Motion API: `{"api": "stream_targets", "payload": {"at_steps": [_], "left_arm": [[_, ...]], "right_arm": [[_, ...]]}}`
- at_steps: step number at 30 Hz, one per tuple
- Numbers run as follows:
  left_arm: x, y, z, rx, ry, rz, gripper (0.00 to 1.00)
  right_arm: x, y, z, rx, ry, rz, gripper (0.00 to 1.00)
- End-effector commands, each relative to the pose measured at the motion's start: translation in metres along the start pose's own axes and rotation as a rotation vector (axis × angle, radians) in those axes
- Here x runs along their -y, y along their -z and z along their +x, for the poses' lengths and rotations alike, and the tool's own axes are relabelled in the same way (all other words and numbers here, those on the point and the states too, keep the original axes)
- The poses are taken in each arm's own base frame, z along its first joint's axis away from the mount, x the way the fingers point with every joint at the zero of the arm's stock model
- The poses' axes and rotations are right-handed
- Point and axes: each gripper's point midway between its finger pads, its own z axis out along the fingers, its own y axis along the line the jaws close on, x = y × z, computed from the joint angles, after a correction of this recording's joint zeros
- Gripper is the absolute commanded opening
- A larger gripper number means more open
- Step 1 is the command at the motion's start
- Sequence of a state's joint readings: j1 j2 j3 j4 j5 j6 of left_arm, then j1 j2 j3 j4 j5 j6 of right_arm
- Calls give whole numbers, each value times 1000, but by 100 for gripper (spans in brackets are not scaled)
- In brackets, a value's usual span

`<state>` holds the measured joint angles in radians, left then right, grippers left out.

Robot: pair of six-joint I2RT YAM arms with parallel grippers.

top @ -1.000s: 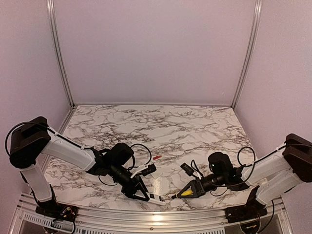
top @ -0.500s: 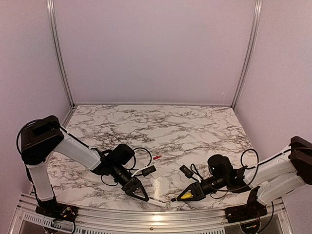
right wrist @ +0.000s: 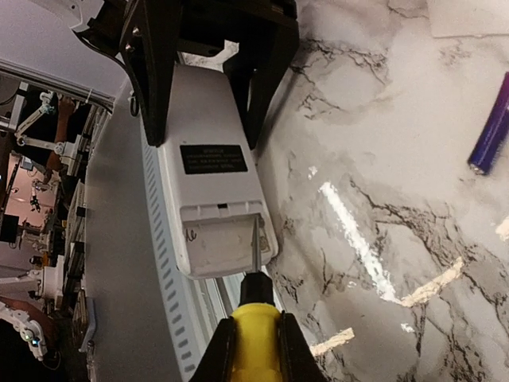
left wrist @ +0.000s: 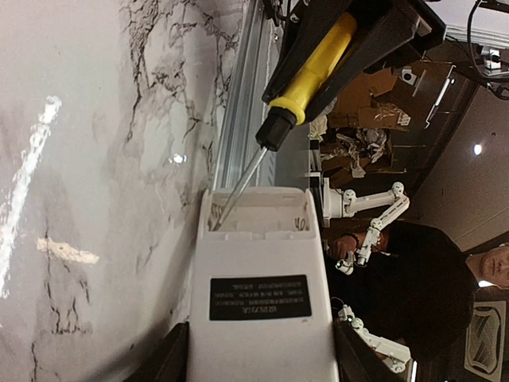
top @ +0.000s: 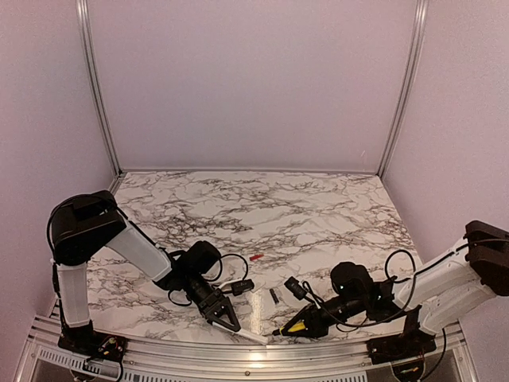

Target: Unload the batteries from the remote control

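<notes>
My left gripper (top: 225,316) is shut on the white remote control (top: 250,333) at the table's near edge, back side up. In the left wrist view the remote (left wrist: 258,296) shows its dark label and an open, empty-looking battery compartment. My right gripper (top: 308,321) is shut on a yellow-handled screwdriver (right wrist: 254,338), whose tip rests inside the compartment (right wrist: 216,243). The dark blue battery (right wrist: 493,121) lies on the marble and also shows in the top view (top: 273,295). The red battery (top: 255,257) lies farther back.
A small white cover piece (top: 259,302) lies on the marble between the grippers. The metal rail (left wrist: 238,119) of the near table edge runs right under the remote's end. Cables trail behind both wrists.
Both grippers have come toward the near edge. The right gripper moved nearer the edge, bringing the screwdriver tip up to the remote's open end. The dark battery now shows beside the cover piece.
</notes>
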<state>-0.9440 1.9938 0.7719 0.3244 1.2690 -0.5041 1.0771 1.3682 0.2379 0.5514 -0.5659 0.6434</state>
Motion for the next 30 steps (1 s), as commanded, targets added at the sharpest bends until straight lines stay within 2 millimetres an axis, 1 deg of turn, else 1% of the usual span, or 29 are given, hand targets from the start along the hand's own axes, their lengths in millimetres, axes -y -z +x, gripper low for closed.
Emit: {"api": "stream_targets", "payload": {"at_steps": [1,6,12,18,24,26,27,30], "left_arm": [[-6,-14,-16,34,-73,-51,0],[-6,-13,-20,39,-91,-80,0],[4,-5,-30,80,-163,-130,0],[13,3,-37,109,-227,-174,0],[20,10,-38,101,-324,-245,0],[22,13,-39,96,-352,-273,0],[23,14,-38,92,-363,-283,0],[27,19,-38,95,-405,-313,0]], "right_arm": [[-24,-4,-77,248,172,33,0],[-25,6,-74,237,168,59,0],[-23,18,-66,181,160,128,0],[-32,36,-71,189,174,157,0],[-34,53,-76,204,166,197,0],[-36,59,-81,222,169,204,0],[-32,62,-78,209,159,226,0],[-34,72,-85,222,166,244,0]]}}
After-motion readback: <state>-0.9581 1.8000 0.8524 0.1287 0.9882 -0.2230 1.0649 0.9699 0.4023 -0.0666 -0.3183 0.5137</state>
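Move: The remote's open, already empty battery compartment lies about 10 cm to the right hand's left, 2 cm back and 4 cm lower, with the screwdriver tip at its corner. From the left hand, which holds the remote, the compartment is some 5 cm back, 7 cm right and 2 cm lower. On the table, roughly 5 cm below the right hand, the blue battery lies 12 cm ahead and 6 cm left, the battery cover 16 cm ahead and 11 cm left. After a brief pause, both hands rise away from the table's near edge: the right lifts the screwdriver about 5 cm while going some 3 cm forward and a little right, its blade drawing up from deep in the compartment to hover near the corner. The left keeps its grip on the remote and carries it up and forward about 3.5 cm each and slightly right, tipping the compartment end down by some 25 degrees. ##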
